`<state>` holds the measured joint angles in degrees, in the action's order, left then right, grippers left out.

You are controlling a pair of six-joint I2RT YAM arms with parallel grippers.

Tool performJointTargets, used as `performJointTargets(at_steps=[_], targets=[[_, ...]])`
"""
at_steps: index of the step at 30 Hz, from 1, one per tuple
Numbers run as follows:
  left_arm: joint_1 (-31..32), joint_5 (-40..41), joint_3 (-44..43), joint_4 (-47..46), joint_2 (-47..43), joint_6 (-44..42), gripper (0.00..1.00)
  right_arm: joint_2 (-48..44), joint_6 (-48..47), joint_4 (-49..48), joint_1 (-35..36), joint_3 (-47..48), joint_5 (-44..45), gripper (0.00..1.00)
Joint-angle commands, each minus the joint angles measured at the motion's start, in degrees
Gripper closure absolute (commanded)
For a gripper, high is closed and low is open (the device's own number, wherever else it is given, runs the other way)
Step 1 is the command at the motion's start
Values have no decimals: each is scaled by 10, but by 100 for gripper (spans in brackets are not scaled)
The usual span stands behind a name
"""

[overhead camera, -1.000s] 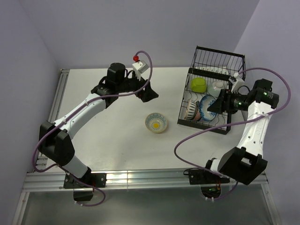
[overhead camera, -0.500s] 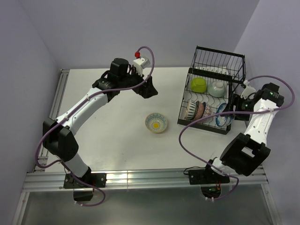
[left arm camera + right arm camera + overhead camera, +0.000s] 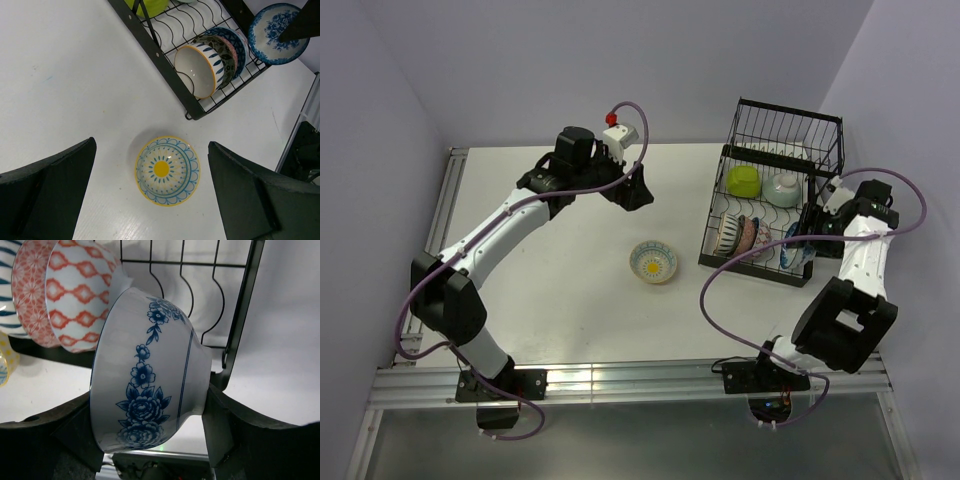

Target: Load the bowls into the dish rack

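The black wire dish rack (image 3: 724,205) stands at the right of the table. My right gripper (image 3: 150,422) is shut on a blue-and-white floral bowl (image 3: 150,390), held on edge at the right end of the slots (image 3: 797,248). Whether it rests on the wires I cannot tell. Red-patterned bowls (image 3: 80,295) stand on edge just left of it, with a blue-striped bowl (image 3: 200,70) further along. A yellow-and-blue bowl (image 3: 653,262) sits upright on the table left of the rack. My left gripper (image 3: 632,190) hangs open high above that bowl (image 3: 167,170), touching nothing.
A lime-green bowl (image 3: 743,181) and a pale teal bowl (image 3: 783,187) sit in the rack's rear part, in front of its taller basket section (image 3: 790,125). The right arm's purple cable (image 3: 740,275) loops over the table in front of the rack.
The right gripper carried the floral bowl from over the middle of the rack to its right end and turned its wrist. The left arm shifted slightly, then held still.
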<state>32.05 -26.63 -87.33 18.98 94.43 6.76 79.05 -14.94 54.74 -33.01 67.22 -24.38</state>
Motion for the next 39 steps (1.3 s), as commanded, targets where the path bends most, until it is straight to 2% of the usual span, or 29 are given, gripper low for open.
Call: performJointTargets(at_steps=[1,22,24,26,30,34,35,39], targets=[[-1,10,7,-12,-28,-4,0,6,18,-63,11,-1,4,100],[-1,15,28,-21,-27,-11,0,73,47,-131,99,-21,54,100],[-1,15,30,-21,-28,-11,0,83,49,-127,102,-20,52,97],[-1,15,30,-22,-28,-11,0,91,54,-127,103,-20,54,94],[-1,16,28,-22,-24,-13,1,98,61,-125,103,-21,55,79],[-1,14,28,-22,-23,-13,0,102,64,-114,104,-18,42,60],[-1,13,29,-22,-23,-13,0,103,64,-114,104,-18,39,52],[-1,14,30,-22,-25,-15,0,101,65,-110,104,-17,36,43]])
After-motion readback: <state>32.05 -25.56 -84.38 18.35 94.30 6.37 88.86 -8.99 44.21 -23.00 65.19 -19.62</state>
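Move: The right hand already grips the blue-flowered bowl. The free place for it, in the dish rack's near right end, lies about 4 cm ahead, 3 cm left and 6 cm below. The red-patterned bowl stands roughly 9 cm left and 4 cm ahead, the pale green bowl some 15 cm ahead and 6 cm left, both about 7 cm lower. From the left hand that free place is some 33 cm right, 6 cm back and 17 cm below. Down and forward together, about 5 cm lower and 4 cm farther out with a smaller shift left, the right hand brings the held bowl into the rack beside the red-patterned bowl, slowing to a near stop. The fingers keep their pinch across rim and foot, the wrist hardly tilting. The open left hand sinks some 2 cm. ##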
